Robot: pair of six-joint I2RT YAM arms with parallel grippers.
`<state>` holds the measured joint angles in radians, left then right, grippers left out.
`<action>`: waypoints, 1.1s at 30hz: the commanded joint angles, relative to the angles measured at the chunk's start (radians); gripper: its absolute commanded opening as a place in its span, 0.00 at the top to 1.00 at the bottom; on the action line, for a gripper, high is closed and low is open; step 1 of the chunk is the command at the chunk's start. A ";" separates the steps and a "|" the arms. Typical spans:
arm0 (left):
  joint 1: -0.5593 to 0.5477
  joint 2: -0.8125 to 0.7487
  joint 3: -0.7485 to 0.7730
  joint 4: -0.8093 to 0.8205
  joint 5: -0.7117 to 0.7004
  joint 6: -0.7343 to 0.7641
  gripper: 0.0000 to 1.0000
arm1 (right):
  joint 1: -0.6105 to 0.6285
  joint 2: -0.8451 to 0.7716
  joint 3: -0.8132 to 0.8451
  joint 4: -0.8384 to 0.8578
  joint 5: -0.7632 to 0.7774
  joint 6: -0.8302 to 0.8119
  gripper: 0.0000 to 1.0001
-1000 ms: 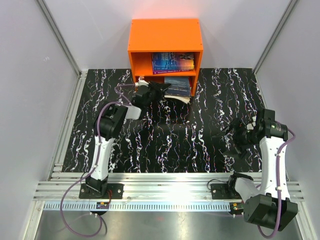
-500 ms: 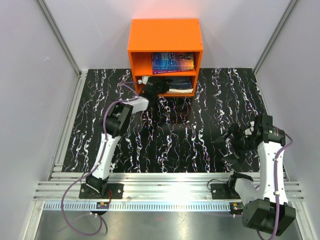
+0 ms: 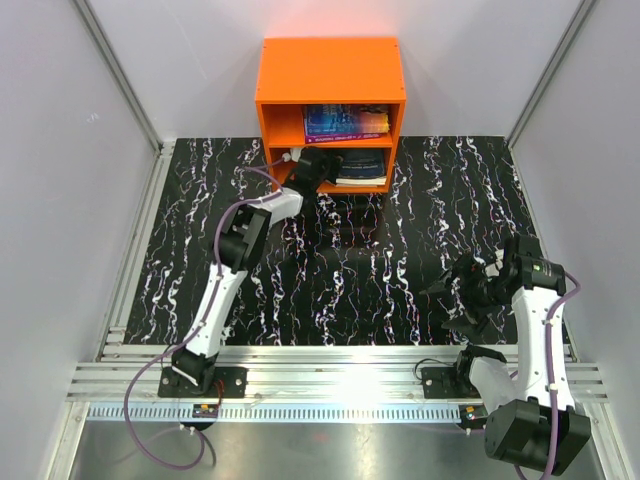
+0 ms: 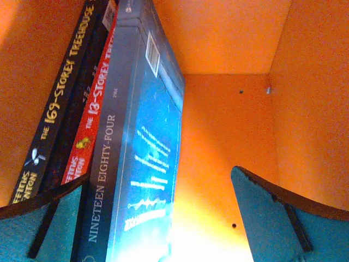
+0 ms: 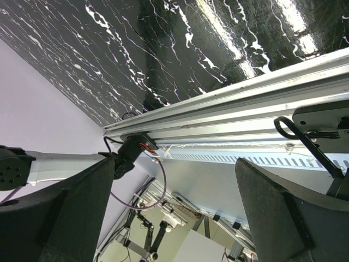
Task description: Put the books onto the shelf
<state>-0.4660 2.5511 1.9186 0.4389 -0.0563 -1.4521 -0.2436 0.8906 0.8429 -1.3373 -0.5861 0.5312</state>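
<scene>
The orange shelf [image 3: 330,80] stands at the back of the table. Books [image 3: 346,122] lie in its upper compartment and a stack of books [image 3: 362,170] in its lower one. My left gripper [image 3: 328,162] reaches into the lower compartment. In the left wrist view it [image 4: 163,224] is open. The blue-grey "Nineteen Eighty-Four" book [image 4: 147,164] stands between the fingers, close to the left pad [image 4: 38,229] and apart from the right one. A red spine [image 4: 92,136] and a black spine [image 4: 60,125] lie beyond it against the orange wall [image 4: 229,109]. My right gripper [image 3: 455,295] hangs open and empty at the right.
The black marbled mat [image 3: 350,270] covers the table between grey walls. An aluminium rail [image 3: 330,385] runs along the near edge. The right wrist view shows my right gripper [image 5: 174,218] above that rail [image 5: 229,109], with the left arm's base [image 5: 131,153] behind.
My left gripper pushed the blue-grey book into the lower compartment, then opened and let it go. The right arm drew back slightly toward the near side.
</scene>
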 commanded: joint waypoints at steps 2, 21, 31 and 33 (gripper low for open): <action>0.055 -0.129 -0.055 -0.080 0.116 0.194 0.01 | 0.009 -0.004 -0.004 -0.030 -0.012 -0.004 0.00; 0.092 -0.416 -0.384 -0.442 0.340 0.286 0.01 | 0.013 -0.013 -0.034 0.046 -0.080 0.055 0.00; -0.025 -0.499 -0.471 -0.450 0.335 0.406 1.00 | 0.013 -0.039 -0.042 0.046 -0.083 0.061 0.00; -0.046 -0.468 -0.446 -0.443 0.352 0.386 1.00 | 0.013 -0.048 -0.048 0.038 -0.083 0.059 0.00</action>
<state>-0.4725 2.0651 1.4475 -0.0261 0.2615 -1.0821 -0.2371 0.8627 0.8043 -1.3018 -0.6483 0.5846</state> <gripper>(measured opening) 0.008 0.994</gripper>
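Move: The left hand is inside the shelf's lower compartment, fingers wide open at the spine side of the blue Nineteen Eighty-Four book. That book's middle is about 6 cm to its right, roughly level with it fore and aft and some 2 cm lower. The red 13-Storey book lies beneath it, about 7 cm right and 5 cm down. Jane Eyre is on the upper board, some 3 cm right and 14 cm up. From the idle right hand the blue book lies about 46 cm ahead, 18 cm left and 8 cm lower. Already having let go of the blue book, the left hand comes clear of its spine side and draws back out of the lower compartment about 17 cm. It sinks some 5 cm and drifts about 5 cm left, then near the end lifts and swings back right as the fingers shut fully before the shelf mouth. Meanwhile the wrist rolls left side up about 20 degrees, tips down and turns some 25 degrees clockwise. ##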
